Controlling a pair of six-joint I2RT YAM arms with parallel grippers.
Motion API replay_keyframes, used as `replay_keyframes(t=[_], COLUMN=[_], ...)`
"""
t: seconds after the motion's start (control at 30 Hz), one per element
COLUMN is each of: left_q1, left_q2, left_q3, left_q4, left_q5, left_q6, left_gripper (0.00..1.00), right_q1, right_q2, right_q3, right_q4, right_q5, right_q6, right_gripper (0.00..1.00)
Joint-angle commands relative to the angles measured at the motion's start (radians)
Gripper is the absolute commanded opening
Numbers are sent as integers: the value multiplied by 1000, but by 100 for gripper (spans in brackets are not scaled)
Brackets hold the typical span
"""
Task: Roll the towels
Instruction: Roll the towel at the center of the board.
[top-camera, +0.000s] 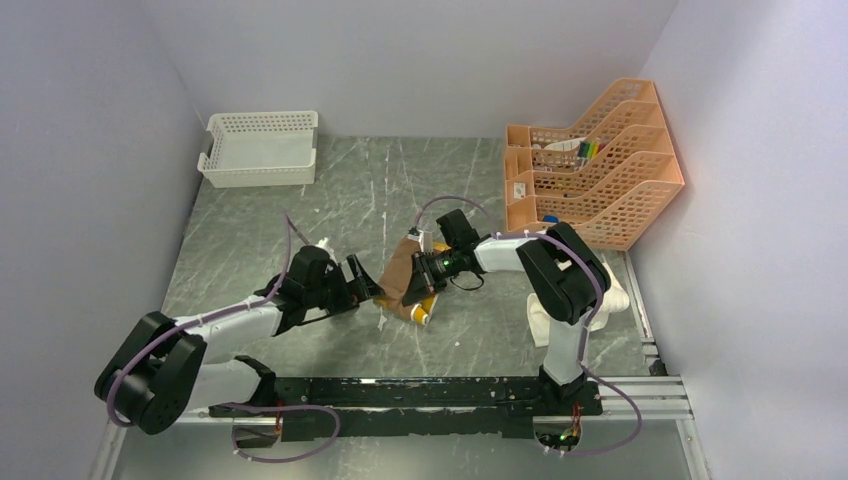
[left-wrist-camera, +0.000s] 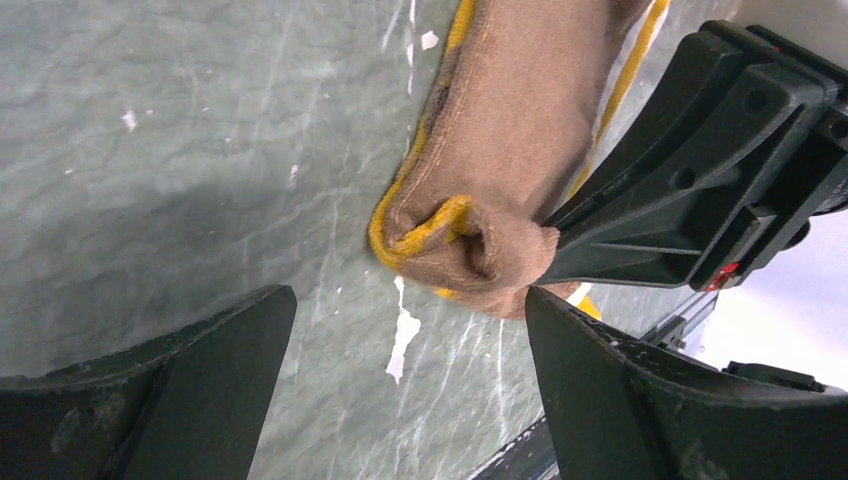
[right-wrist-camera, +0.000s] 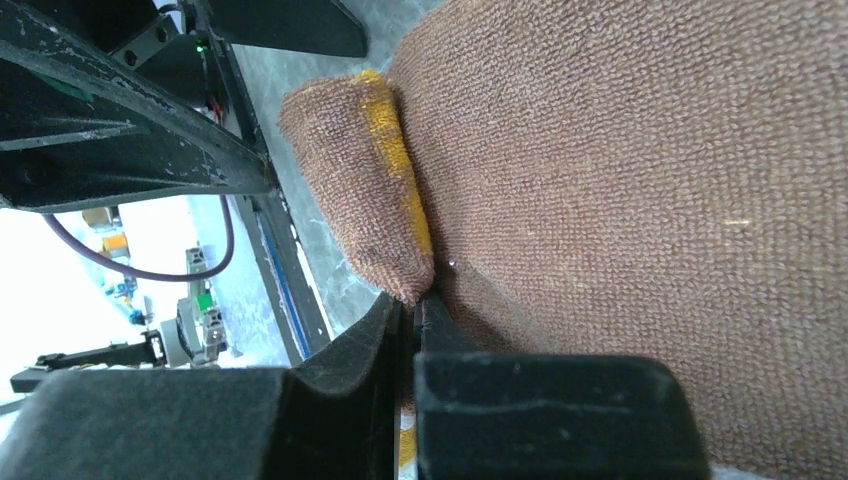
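One of the towels, brown with mustard-yellow edging, lies mid-table with its near end rolled into a small fold. My right gripper reaches in from the right. Its jaws are shut, and the tips pinch the cloth at the crease between the rolled fold and the flat part. My left gripper sits just left of the towel, open wide. Only table shows between its fingers, and the rolled end lies just beyond them. The right gripper's black body touches that rolled end.
A white lattice basket stands at the back left. An orange mesh file rack holding small items stands at the back right. A black rail runs along the near edge between the arm bases. White flecks mark the grey tabletop.
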Motion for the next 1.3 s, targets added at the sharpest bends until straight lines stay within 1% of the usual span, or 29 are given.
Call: replay_keyframes(t=[0.0,0.13,0.17,0.23,0.33,0.6,0.67,0.73,0.8,0.83,0.87,0.93,0.97,1.0,1.03,1.1,1.13,1.17,1.27], left_q1=[-13,-16,-16,-16,-20,-25,-25,-25,-25,-25,-25,-25,-25,-25,-25,-25,-24,-25,-25], left_q2=[80,150,167,217,271,333,358,390,431,451,471,500,509,513,513,504,500,494,484], left_q3=[-27,-44,-49,-50,-38,-20,-7,10,28,39,47,63,69,76,84,101,111,123,160], left_q4=[31,86,103,146,174,183,181,187,195,198,203,207,199,190,176,136,110,85,16], left_q5=[50,43,44,54,68,53,50,58,83,93,108,128,132,135,137,130,121,115,105], left_q6=[0,-4,-4,-2,5,35,53,70,83,88,88,89,90,95,100,121,131,141,170], left_gripper=[99,100,97,85,76,68,64,54,35,30,29,25,24,24,23,23,23,23,23], right_q1=[0,-1,0,-1,-2,-11,-11,-12,-14,-15,-17,-17,-12,1,33,119,169,213,286], right_q2=[28,23,21,20,19,11,11,13,9,5,0,-19,-40,-74,-116,-203,-240,-278,-369], right_q3=[4,-4,-5,-6,-8,-22,-23,-17,-7,0,10,47,64,101,121,147,149,144,119], right_q4=[19,32,32,27,19,29,34,21,-6,-26,-54,-143,-194,-236,-272,-324,-334,-331,-307], right_q5=[-34,-41,-41,-43,-44,-62,-71,-77,-72,-66,-52,15,107,197,306,563,688,781,885], right_q6=[8,16,16,13,6,8,12,4,-18,-33,-54,-118,-155,-189,-225,-291,-319,-334,-349], right_gripper=[0,0,0,0,0,0,0,0,8,13,18,22,24,28,33,48,52,55,56])
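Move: The raised loose corner of the brown towel lies about 5 cm to the left gripper's right, 2 cm ahead and 3 cm below its wide-open fingers. The yellow striped end of the towel sits some 11 cm to the right of that gripper and 3 cm back; the white table mark is about 4 cm right, 4 cm back. From the right gripper, which still pinches the fold, the corner is roughly 4 cm left, level with it, a little below. Bring the left gripper about 5 cm right, with some forward reach and a dip to the table, closing its fingers on the towel's loose corner while the right gripper stays put and keeps its pinch. Then open the right fingers about halfway, let the fold go and lift that hand some 5 cm clear, drifting forward, its wrist rolling about 35 degrees. ##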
